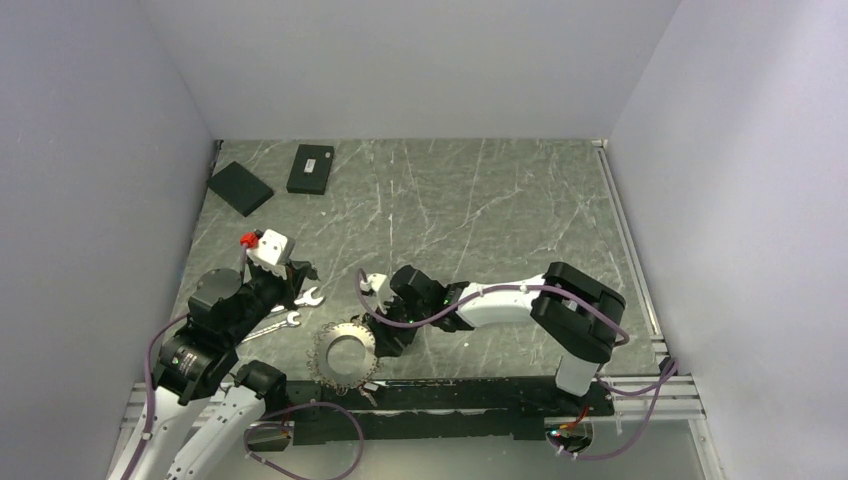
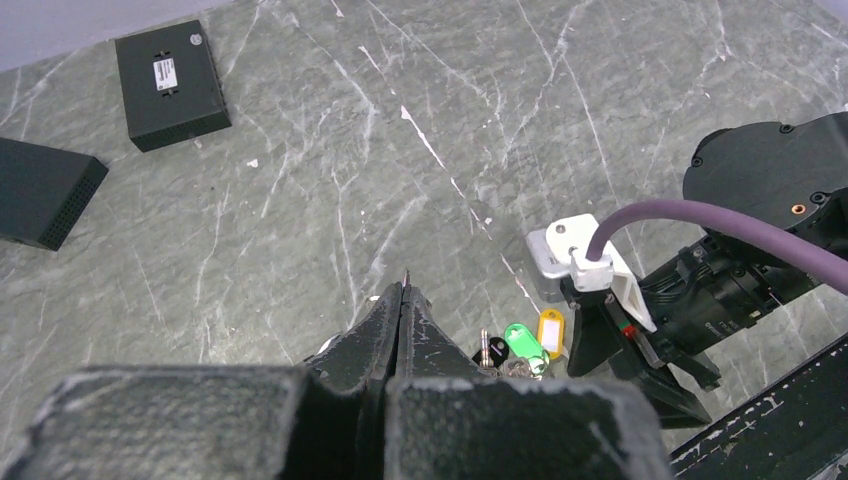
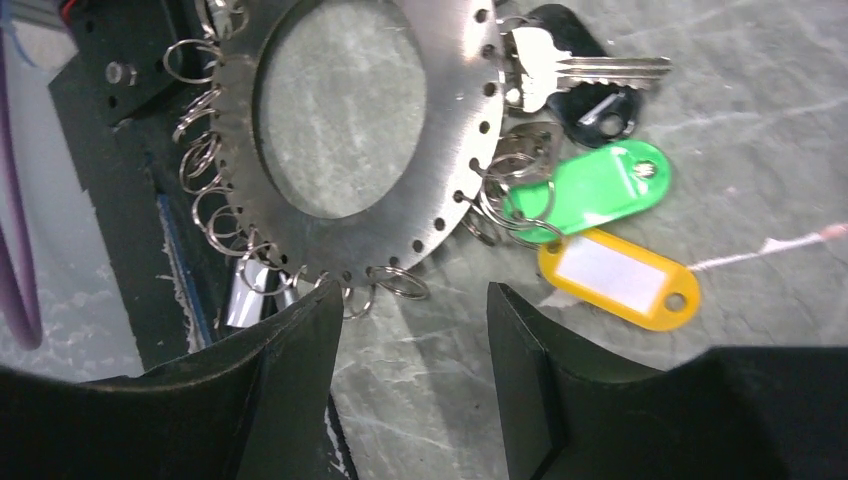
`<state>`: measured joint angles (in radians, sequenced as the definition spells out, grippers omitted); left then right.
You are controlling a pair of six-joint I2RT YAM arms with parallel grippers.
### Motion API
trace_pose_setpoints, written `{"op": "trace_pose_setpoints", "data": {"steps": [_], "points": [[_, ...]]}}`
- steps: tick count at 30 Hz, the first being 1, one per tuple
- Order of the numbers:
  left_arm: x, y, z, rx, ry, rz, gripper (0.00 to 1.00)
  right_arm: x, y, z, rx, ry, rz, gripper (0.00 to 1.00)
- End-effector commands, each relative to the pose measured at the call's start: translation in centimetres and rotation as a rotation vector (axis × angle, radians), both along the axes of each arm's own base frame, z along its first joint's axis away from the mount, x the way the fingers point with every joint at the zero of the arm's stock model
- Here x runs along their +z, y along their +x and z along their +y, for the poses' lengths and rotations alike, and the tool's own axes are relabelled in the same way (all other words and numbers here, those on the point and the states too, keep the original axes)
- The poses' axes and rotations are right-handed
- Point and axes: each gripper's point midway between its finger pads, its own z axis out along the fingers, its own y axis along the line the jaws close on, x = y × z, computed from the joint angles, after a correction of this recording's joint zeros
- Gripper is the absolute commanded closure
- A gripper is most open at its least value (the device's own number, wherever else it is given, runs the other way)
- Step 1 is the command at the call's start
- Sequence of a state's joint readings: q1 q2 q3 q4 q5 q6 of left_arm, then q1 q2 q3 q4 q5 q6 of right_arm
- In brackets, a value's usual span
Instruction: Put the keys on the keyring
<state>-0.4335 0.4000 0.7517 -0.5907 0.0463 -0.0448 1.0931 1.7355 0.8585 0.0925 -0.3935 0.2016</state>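
Observation:
The keyring [image 3: 462, 130] is a flat metal ring plate with holes along its rim and small split rings hanging from them; it lies near the table's front edge [image 1: 325, 352]. At its right side lie the keys: a silver key [image 3: 600, 69] with a black head, plus a green tag [image 3: 600, 185] and a yellow tag [image 3: 620, 275]. My right gripper [image 3: 412, 310] hovers open at the right side of the plate with only bare table between its fingers [image 1: 388, 342]. My left gripper [image 2: 404, 292] is shut, left of the keys [image 2: 487, 350]; a thin sliver pokes from its tips, and what it is I cannot tell.
Two flat black boxes [image 1: 240, 187] [image 1: 311, 168] lie at the far left. Two silver wrenches [image 1: 293, 308] lie beside the left arm. A black rail [image 1: 450, 395] runs along the near edge, close to the plate. Grey walls enclose three sides.

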Motion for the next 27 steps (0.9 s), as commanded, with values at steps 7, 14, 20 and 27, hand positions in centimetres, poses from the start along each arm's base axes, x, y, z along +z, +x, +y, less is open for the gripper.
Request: {"op": "trace_pose_setpoints", "data": {"steps": [7, 14, 20, 27], "points": [[1.1, 0.3, 0.2, 0.015, -0.006, -0.034, 1.0, 1.8, -1.0, 3.3, 0.1, 0.123, 0.027, 0.45], [0.9, 0.3, 0.2, 0.016, -0.002, -0.028, 1.0, 0.1, 0.3, 4.6, 0.028, 0.078, 0.055, 0.65], [0.8, 0.4, 0.2, 0.018, 0.0, -0.021, 1.0, 0.6, 1.9, 4.8, -0.043, 0.089, 0.033, 1.0], [0.6, 0.6, 0.1, 0.018, 0.005, -0.01, 1.0, 2.0, 9.9, 0.8, -0.332, 0.068, -0.042, 1.0]]}}
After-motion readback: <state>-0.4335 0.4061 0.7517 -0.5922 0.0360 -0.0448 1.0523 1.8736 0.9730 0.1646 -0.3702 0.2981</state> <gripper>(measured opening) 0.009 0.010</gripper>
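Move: The keyring, the flat metal disc with small rings, lies with its middle about 8 cm left of the right hand and 2 cm back, a centimetre or two below the open fingertips, which are already at its near rim. The green tag is roughly 5 cm ahead and 3 cm left, the yellow tag 5 cm ahead and 1 cm left, the silver tag some 8 cm back and 3 cm left. From the idle left hand the keyring is about 9 cm back, 6 cm right and 24 cm below. Staying low over the table with its fingers slanting down to the left, the right hand eases back a little, then slides about 4 cm left in all, its fingertips pushing the keyring along by the near rim. Its part-open fingers shut fully on the way, with nothing seen between them, and it then swings forward about 5 cm from its rearmost point, leaving the disc and passing close by the yellow tag. ##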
